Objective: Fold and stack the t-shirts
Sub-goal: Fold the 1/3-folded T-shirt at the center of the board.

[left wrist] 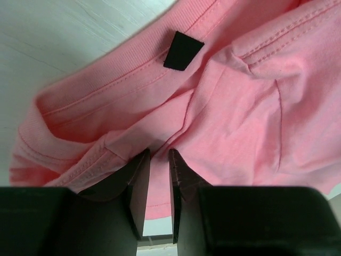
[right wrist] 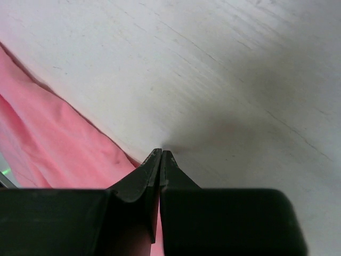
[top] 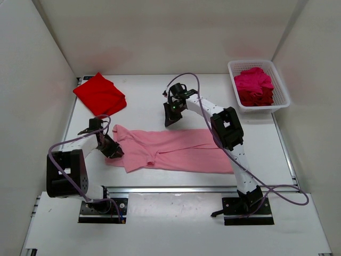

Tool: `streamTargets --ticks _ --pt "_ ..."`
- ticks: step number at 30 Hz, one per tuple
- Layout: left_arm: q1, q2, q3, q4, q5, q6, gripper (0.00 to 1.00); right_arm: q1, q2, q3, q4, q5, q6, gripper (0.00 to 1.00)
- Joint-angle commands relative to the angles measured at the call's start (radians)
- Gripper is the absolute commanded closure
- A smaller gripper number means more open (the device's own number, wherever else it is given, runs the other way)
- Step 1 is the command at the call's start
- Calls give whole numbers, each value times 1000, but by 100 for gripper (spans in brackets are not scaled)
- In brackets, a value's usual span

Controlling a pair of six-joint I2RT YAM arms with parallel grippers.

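A light pink t-shirt (top: 181, 152) lies spread out across the middle of the table. My left gripper (top: 114, 150) is at the shirt's left end, by the collar with its black label (left wrist: 183, 50). Its jaws (left wrist: 160, 152) stand narrow, a little apart over the pink cloth (left wrist: 240, 106), and creases run to the tips. My right gripper (top: 169, 120) is shut and holds nothing. Its tips (right wrist: 161, 152) are down at the bare table just beyond the shirt's far edge (right wrist: 42, 138). A bright red t-shirt (top: 99, 94) lies folded at the back left.
A white lattice basket (top: 282, 92) stands at the back right and holds a crumpled magenta t-shirt (top: 254, 79) on top of a dark red t-shirt (top: 249, 99). White walls close in the table on three sides. A metal rail (top: 176, 188) runs along the near edge.
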Motion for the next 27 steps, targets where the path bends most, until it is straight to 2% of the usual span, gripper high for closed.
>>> streamTargets --ticks 1,3,5,7,13,17,20,27 --pt "29 -12 -17 -8 -32 14 68 6 -40 -13 11 8 -10 100" --pt "7 -26 -7 -11 -9 18 67 -5 -62 -19 16 -21 3 96" --pt "-35 -40 44 -22 -18 11 66 1 -74 -20 27 -75 3 73" --pt "-64 -39 97 -31 -32 12 65 6 -80 -24 25 -110 -4 65" --pt "-27 -10 156 -23 -53 1 64 49 -99 -72 39 -118 -15 65" --pt "-10 6 152 -20 -61 11 64 56 -94 -56 -40 -117 -49 64" --pt "3 0 136 -14 -64 18 65 41 -178 -87 -36 -63 -55 66" --pt "20 29 167 -9 -68 40 64 14 -391 -269 -16 86 -75 65"
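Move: The left hand is low over the pink T-shirt's left end; the black collar tag lies about 6 cm ahead and 3 cm to its left, 1 cm below, and the red T-shirt some 28 cm ahead and 7 cm left. From the right hand, shut beside the T-shirt's far edge, that edge is about 2 cm back and 3 cm below; the pink T-shirt's middle lies some 12 cm back and 1 cm right. Open the right gripper from shut to about a third and draw it back some 5 cm over the T-shirt's far edge, swinging a little left and then right again as it rises about 3.5 cm. Meanwhile lift the left gripper off the collar end, forward about 4 cm and up 3 cm towards the tag, then ease it slightly left, keeping its fingers parted. ##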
